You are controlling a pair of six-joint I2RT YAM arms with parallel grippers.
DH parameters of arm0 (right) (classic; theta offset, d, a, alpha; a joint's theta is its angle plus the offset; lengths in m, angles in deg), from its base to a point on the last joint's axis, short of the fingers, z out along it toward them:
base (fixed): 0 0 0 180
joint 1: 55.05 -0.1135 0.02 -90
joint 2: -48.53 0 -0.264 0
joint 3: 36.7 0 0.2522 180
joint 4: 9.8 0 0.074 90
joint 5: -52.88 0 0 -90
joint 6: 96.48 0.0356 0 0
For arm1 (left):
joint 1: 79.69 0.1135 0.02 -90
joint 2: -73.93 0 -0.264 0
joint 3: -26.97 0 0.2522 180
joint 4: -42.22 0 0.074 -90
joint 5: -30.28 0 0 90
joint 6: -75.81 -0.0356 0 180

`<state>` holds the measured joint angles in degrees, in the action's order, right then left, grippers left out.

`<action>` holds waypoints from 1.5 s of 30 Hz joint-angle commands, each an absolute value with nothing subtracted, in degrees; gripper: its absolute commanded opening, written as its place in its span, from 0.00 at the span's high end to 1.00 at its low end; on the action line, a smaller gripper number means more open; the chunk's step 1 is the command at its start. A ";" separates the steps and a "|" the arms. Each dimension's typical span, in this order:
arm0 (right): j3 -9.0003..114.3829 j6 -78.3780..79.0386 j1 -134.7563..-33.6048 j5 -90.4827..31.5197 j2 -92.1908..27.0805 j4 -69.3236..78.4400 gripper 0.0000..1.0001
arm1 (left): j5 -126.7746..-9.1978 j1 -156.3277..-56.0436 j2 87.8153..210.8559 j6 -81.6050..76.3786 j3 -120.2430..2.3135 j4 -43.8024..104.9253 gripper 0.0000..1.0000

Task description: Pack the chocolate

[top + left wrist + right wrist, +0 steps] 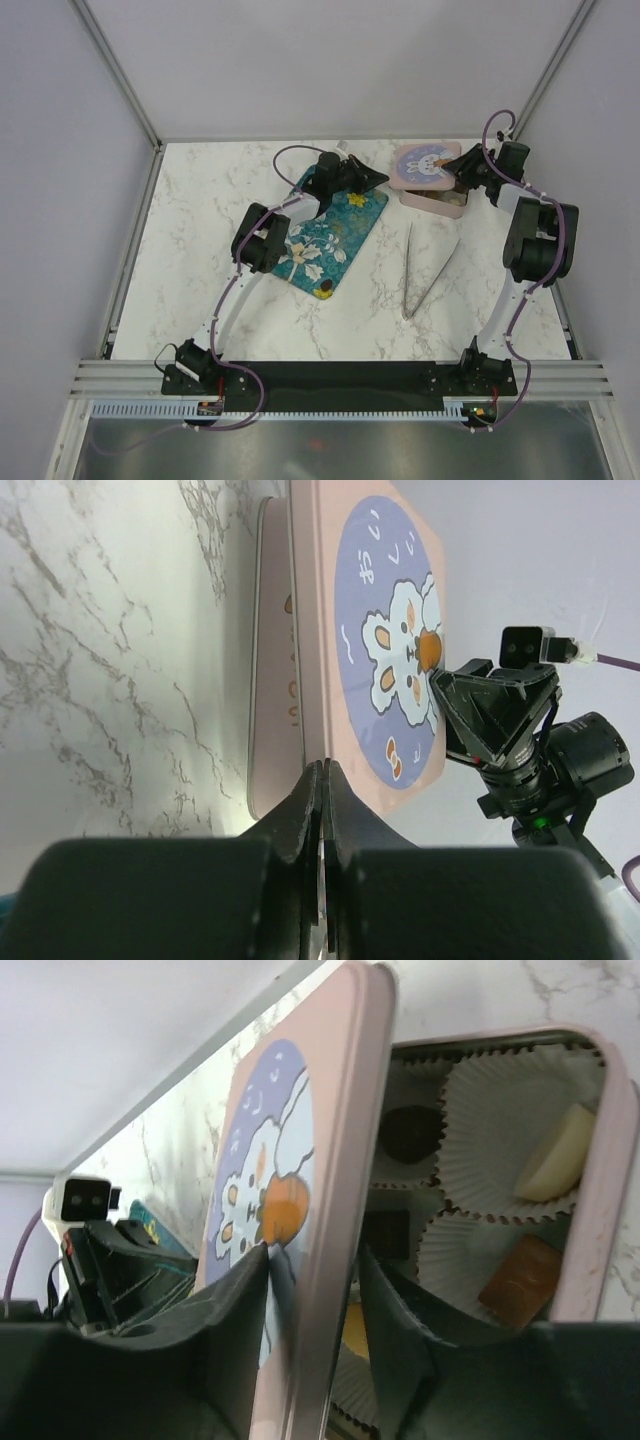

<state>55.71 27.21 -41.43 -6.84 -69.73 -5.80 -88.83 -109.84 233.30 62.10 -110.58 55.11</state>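
Note:
A pink tin (437, 201) stands at the back right of the table. Chocolates lie in its paper cups: a dark one (410, 1132), a pale one (555, 1155) and a caramel-brown one (518, 1278). The tin's bunny-printed lid (330, 1160) is tilted up over it. My right gripper (315, 1252) is closing on the lid's edge, one finger on the printed face and one on the inside. One brown chocolate (325, 291) lies at the near end of the teal flowered tray (335, 235). My left gripper (322, 766) is shut and empty, pointing at the lid (380, 630) from the tray's far end.
Metal tongs (420, 270) lie on the marble between the tray and the right arm. White walls and aluminium posts close in the table at the back and sides. The right arm's wrist (520, 740) shows just past the lid in the left wrist view.

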 commanded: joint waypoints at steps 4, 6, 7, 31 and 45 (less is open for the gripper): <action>50.81 32.63 -40.03 -1.44 -68.37 -16.77 0.79 | -90.84 -110.97 230.29 56.74 -112.57 56.31 0.98; 49.66 32.45 -38.89 -0.21 -68.11 -17.48 0.84 | -91.71 -111.15 229.85 56.21 -112.48 57.28 0.98; 49.05 33.41 -38.36 0.92 -67.76 -18.27 0.90 | -92.24 -111.33 229.76 55.86 -112.57 57.98 0.98; 41.83 53.64 -31.59 12.27 -70.04 -46.76 1.00 | -91.98 -111.24 226.51 52.61 -113.18 57.11 0.55; 41.57 52.84 -31.06 10.52 -71.79 -45.60 1.00 | -90.14 -112.82 230.64 51.90 -117.05 56.23 0.53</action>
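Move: The lid's middle is about 9 cm to the left hand's right and 3 cm ahead, and some 7 cm straight left of the right hand, nearly level with both. The open chocolate box under it sits about 5 cm left of the right hand, 3 cm back and 5 cm below. The tongs lie some 28 cm back and 6 cm left of the right hand, on the table. Right fingers close on the lid, drawing it about 4 cm right and up; the left rises 5 cm, opening. ##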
